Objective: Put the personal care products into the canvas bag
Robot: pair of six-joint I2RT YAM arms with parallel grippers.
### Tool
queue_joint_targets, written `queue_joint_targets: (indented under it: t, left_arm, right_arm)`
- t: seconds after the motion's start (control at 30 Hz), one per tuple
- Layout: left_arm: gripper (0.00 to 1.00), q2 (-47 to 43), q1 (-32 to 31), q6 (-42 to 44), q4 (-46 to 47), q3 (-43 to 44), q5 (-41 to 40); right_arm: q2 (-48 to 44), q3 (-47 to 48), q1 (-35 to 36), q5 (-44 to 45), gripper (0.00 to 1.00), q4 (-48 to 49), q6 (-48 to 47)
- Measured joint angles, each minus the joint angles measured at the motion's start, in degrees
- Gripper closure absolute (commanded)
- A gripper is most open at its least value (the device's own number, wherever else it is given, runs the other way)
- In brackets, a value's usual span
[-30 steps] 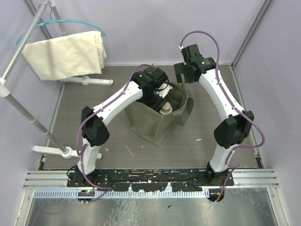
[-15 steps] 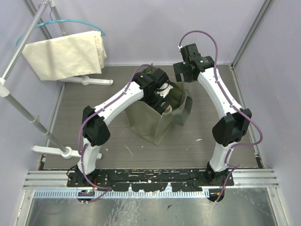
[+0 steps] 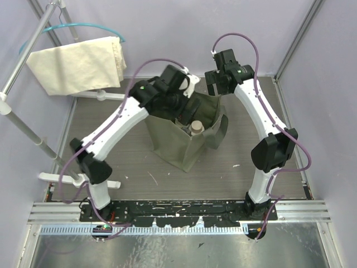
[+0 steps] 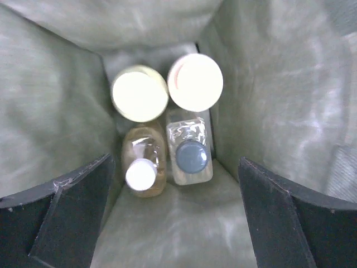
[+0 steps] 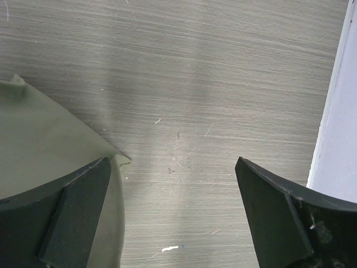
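Note:
The olive-green canvas bag [image 3: 177, 144] stands open mid-table. In the left wrist view I look straight down into the bag [image 4: 50, 123]. Several bottles stand upright on its floor: a cream-capped one [image 4: 139, 93], a squat cream one [image 4: 195, 82], an amber bottle with a white cap [image 4: 141, 174] and a clear dark-capped bottle [image 4: 191, 156]. My left gripper [image 4: 175, 223] hangs open above them, empty and touching none. It sits over the bag's opening. My right gripper [image 5: 173, 218] is open and empty over bare table beside the bag's right corner [image 5: 44, 145], behind the bag [image 3: 216, 85].
A cream cloth [image 3: 78, 62] hangs on a hanger from a metal rack [image 3: 25, 131] at back left. A small white strip [image 3: 236, 165] lies on the table right of the bag. Walls close in at the right [image 5: 340, 111] and the back.
My left gripper opened, let go of a bottle inside the bag, and rose out of it toward the back. The right arm barely moved.

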Motion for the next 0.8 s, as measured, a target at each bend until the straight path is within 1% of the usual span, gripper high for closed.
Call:
queue_joint_targets:
  t: [0.13, 0.23, 0.33, 0.43, 0.57, 0.63, 0.7, 0.8]
  left_arm:
    - [0.02, -9.49, 0.02, -1.27, 7.45, -3.34, -6.21]
    - [0.02, -15.82, 0.46, -2.43, 12.44, -7.17, -13.88]
    - [0.02, -18.8, 3.58, -5.03, 13.86, -8.72, -16.65]
    - [0.02, -20.48, 10.08, -8.39, 14.8, -10.93, -15.85]
    - [0.02, -22.84, 21.05, -11.3, 15.56, -17.44, -12.83]
    - [0.02, -23.19, 25.4, -11.98, 15.78, -19.85, -10.75]
    - [0.02, -23.37, 28.96, -12.39, 16.55, -22.12, -9.16]
    - [0.02, -23.23, 31.78, -12.59, 16.87, -23.98, -7.74]
  right_arm:
    - [-0.11, 0.0, 0.0, -0.07, 0.0, 1.46, -0.02]
    - [-0.63, 0.0, 0.0, -0.26, 0.0, 3.48, -0.15]
    - [-1.62, 0.0, 0.0, -0.28, 0.0, 5.99, -0.68]
    - [-2.23, 0.24, -0.04, -0.13, 0.0, 7.96, -1.42]
    - [-2.23, 0.74, -1.11, -1.05, 0.0, 9.01, -1.55]
    - [-2.23, 0.74, -2.54, -2.43, 0.0, 9.16, -1.27]
    - [-2.23, 0.74, -4.7, -4.2, 0.0, 9.25, -0.7]
    - [-2.23, 0.46, -9.2, -6.71, 0.0, 9.57, 0.85]
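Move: The open, empty left hand is in the canvas bag's mouth, with the bag's middle some 12 cm straight below. The clear bottle stands about 15 cm below that hand, 2 cm back and 1 cm left; level with this bottle, the amber bottle is 3 cm farther out and 4 cm to its left. From the right hand, the bag's middle is roughly 12 cm back, 10 cm left and 12 cm below. Left hand climbs about 12 cm from the bag, then swings 23 left and forward; right hand rises, veers right. ##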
